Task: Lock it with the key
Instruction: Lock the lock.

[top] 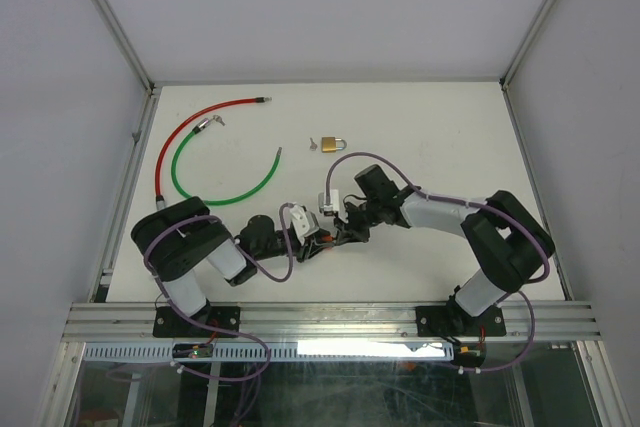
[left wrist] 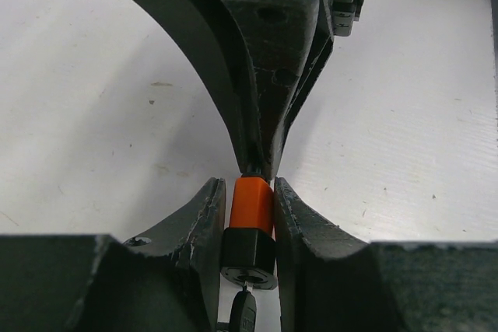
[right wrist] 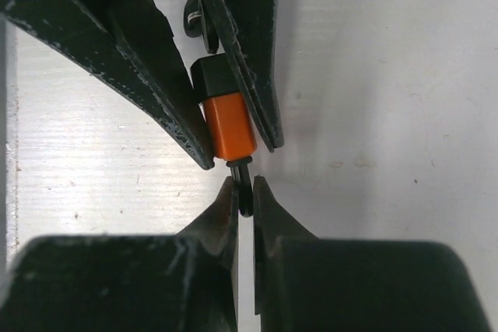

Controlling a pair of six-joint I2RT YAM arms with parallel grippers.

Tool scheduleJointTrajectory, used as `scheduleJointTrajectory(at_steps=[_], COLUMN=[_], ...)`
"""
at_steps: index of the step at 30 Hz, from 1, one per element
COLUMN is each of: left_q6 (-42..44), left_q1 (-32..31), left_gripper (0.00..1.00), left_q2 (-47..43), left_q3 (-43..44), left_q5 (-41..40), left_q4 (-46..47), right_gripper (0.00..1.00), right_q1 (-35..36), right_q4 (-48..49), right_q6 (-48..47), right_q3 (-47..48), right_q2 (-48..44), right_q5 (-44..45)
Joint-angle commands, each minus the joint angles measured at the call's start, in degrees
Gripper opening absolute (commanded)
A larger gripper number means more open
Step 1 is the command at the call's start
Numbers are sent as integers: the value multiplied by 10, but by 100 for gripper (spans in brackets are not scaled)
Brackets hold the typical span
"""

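A small padlock with an orange body [left wrist: 253, 201] and a black base [left wrist: 249, 258] is clamped between my left gripper's [left wrist: 249, 192] fingers. A black-headed key [left wrist: 243, 315] hangs from the keyhole in the base, its blade reaching into it. My right gripper [right wrist: 245, 190] is shut on the lock's thin black shackle [right wrist: 246, 201], which sticks out of the orange body [right wrist: 228, 126]. From above, the two grippers meet tip to tip at the table's front centre, left gripper [top: 316, 239] and right gripper [top: 350, 228], and the lock is mostly hidden between them.
A brass padlock [top: 336, 143] with a key [top: 314, 144] beside it lies behind the grippers. A red cable [top: 195, 129] and a green cable [top: 235, 185] curve across the back left, with small metal keys [top: 212, 124] near them.
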Motion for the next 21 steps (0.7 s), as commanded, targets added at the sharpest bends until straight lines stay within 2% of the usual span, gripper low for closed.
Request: scheduleJointTrajectory(at_steps=[1,10,19,21], left_q6=[-29,-107,-153,-163], left_q1=[-5,-5,-5,-5], left_gripper=[17,56,96,99], left_q2=[-75,-238,-318,-330], left_q3=[20,62,59,55], left_q5=[-87,-72,-103,-107], left_q4=[-46,-241,-294,-299], right_gripper=[0,0,0,0], right_q1=[-11,-48,-74,-84], right_q4=[-22,-118,-193,-210], right_q6=[15,-39,-86,-90], right_q3=[36,70,100,107], right_q2=[-6,-34,-51,-53], right_q5=[-126,-157,-167,-167])
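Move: The orange lock is pinched between my left fingers, its middle practically at that hand's point. Its keys hang off its black end, about 4 cm to the left of that hand. The brass padlock lies some 24 cm ahead of the same hand, 2 cm right and 3 cm lower; the loose key is equally far out and low, but 3 cm left. My right fingers grip the black shackle, with the lock's middle about 3 cm to their left and 1 cm below. I keep my right fingers shut on the shackle and raise the lock about 4 cm, drifting slightly right and tilting the wrist some 10 degrees. My left hand rises with it, then opens nearly wide, lets go of the lock body and climbs on to about 10 cm above its start, clear of the lock, swinging a little counter-clockwise. ##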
